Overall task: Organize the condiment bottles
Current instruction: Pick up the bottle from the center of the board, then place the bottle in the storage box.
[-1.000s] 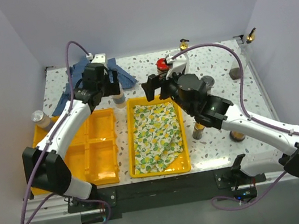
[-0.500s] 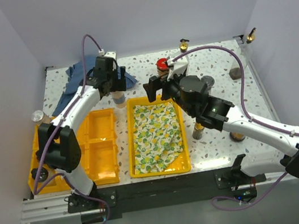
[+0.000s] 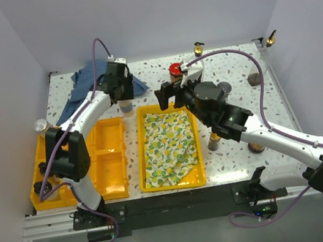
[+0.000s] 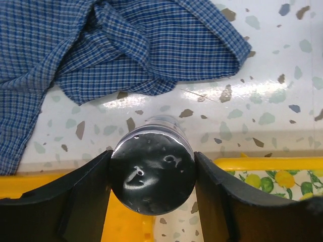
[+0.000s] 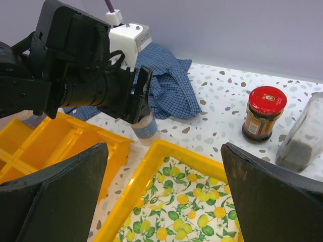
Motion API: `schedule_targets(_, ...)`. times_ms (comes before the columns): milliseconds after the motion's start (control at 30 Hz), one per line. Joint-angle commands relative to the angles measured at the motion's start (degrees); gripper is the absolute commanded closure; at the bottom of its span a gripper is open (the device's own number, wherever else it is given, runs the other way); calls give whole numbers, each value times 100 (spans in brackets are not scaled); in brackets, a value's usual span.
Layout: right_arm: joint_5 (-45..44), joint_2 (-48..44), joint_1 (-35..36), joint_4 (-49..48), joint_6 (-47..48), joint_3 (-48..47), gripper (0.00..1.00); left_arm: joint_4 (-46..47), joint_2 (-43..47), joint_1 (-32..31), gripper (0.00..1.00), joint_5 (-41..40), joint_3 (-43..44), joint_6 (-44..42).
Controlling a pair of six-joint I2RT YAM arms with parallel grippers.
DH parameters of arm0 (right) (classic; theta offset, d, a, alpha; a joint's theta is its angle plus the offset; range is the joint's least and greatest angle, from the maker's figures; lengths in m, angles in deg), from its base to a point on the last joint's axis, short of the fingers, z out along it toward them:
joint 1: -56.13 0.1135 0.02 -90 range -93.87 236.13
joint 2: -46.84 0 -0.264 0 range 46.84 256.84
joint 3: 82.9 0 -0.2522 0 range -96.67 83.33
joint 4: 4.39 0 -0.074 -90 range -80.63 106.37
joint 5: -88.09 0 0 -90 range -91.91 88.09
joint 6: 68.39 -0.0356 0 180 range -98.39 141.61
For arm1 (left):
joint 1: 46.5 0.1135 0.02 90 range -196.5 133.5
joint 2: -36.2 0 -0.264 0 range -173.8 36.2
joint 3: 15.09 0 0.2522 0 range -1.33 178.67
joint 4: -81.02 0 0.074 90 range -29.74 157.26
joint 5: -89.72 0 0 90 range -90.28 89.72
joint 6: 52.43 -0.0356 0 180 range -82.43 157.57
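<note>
My left gripper (image 3: 123,96) stands over a spice shaker (image 3: 126,106) on the table between the two yellow trays. In the left wrist view both fingers press the sides of its silver round cap (image 4: 153,171). The right wrist view shows the same shaker (image 5: 145,126), blue-labelled, under those fingers. My right gripper (image 3: 168,95) hangs open and empty above the far end of the lemon-print tray (image 5: 151,156). A red-lidded jar (image 3: 175,70) stands just behind it, also clear in the right wrist view (image 5: 263,113).
A blue checked cloth (image 3: 90,83) lies behind the left gripper. The compartment tray (image 3: 109,161) holds a dark-lidded jar (image 3: 44,189). Further bottles: a shaker (image 3: 40,125) at far left, gold-pourer bottles (image 3: 199,47) (image 3: 271,37) at the back, several jars (image 3: 256,145) on the right.
The left arm swung right and settled over the shaker, and its jaws closed in onto the cap. The right arm has not moved.
</note>
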Motion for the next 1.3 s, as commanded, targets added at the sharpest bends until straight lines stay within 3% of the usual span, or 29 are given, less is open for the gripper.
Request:
schedule_targets(0, -104, -68, 8, -339, 60, -19, 1, -225, 427, 58, 100, -1129, 273, 335)
schedule_targets(133, -113, -112, 8, -339, 68, -2, 1, -243, 900, 66, 100, -1717, 256, 861)
schedule_targets(267, -96, -121, 8, -321, 68, -19, 2, -330, 1261, 119, 100, -1701, 387, 1038)
schedule_targets(433, -69, -121, 8, -277, 68, -28, 1, -1129, 1402, 154, 100, -2455, 835, 1415)
schedule_targets(533, -52, -103, 8, -268, 42, -19, 2, -1700, 1542, 312, 100, -2946, 897, 2072)
schedule_targets(667, 18, -50, 8, -260, -10, -37, 1, -2281, 1894, 549, 100, -3458, 547, 2891)
schedule_targets(1033, -25, 134, 8, -224, 25, -142, 1, -2150, 3212, 2148, 100, -3248, -631, 2963)
schedule_targets(1267, -43, 152, 8, -180, 42, -151, 1, -2273, 3380, 2501, 100, -3722, -1044, 3542)
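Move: The bottle is already between the left fingers, still standing on the board. The orange tray it goes to has its middle about 21 cm left and 18 cm back, some 8 cm lower. In its far-left compartment a silver-lidded jar stands about 31 cm left and 8 cm back of the hand; the lemon-cloth tray lies 13 cm right and 18 cm back, the blue cloth 10 cm left and 13 cm ahead. From the right hand, the orange tray lies about 36 cm left, 4 cm back and well below. The bottle, kept pinched around its cap, comes up off the board as the left hand starts sideways, then climbs about 12 cm. It levels out and swings left and back, some 26 cm left and 16 cm back in all, over the orange tray's left part towards the silver-lidded jar, the wrist turning about 60 degrees counter-clockwise on the way. ##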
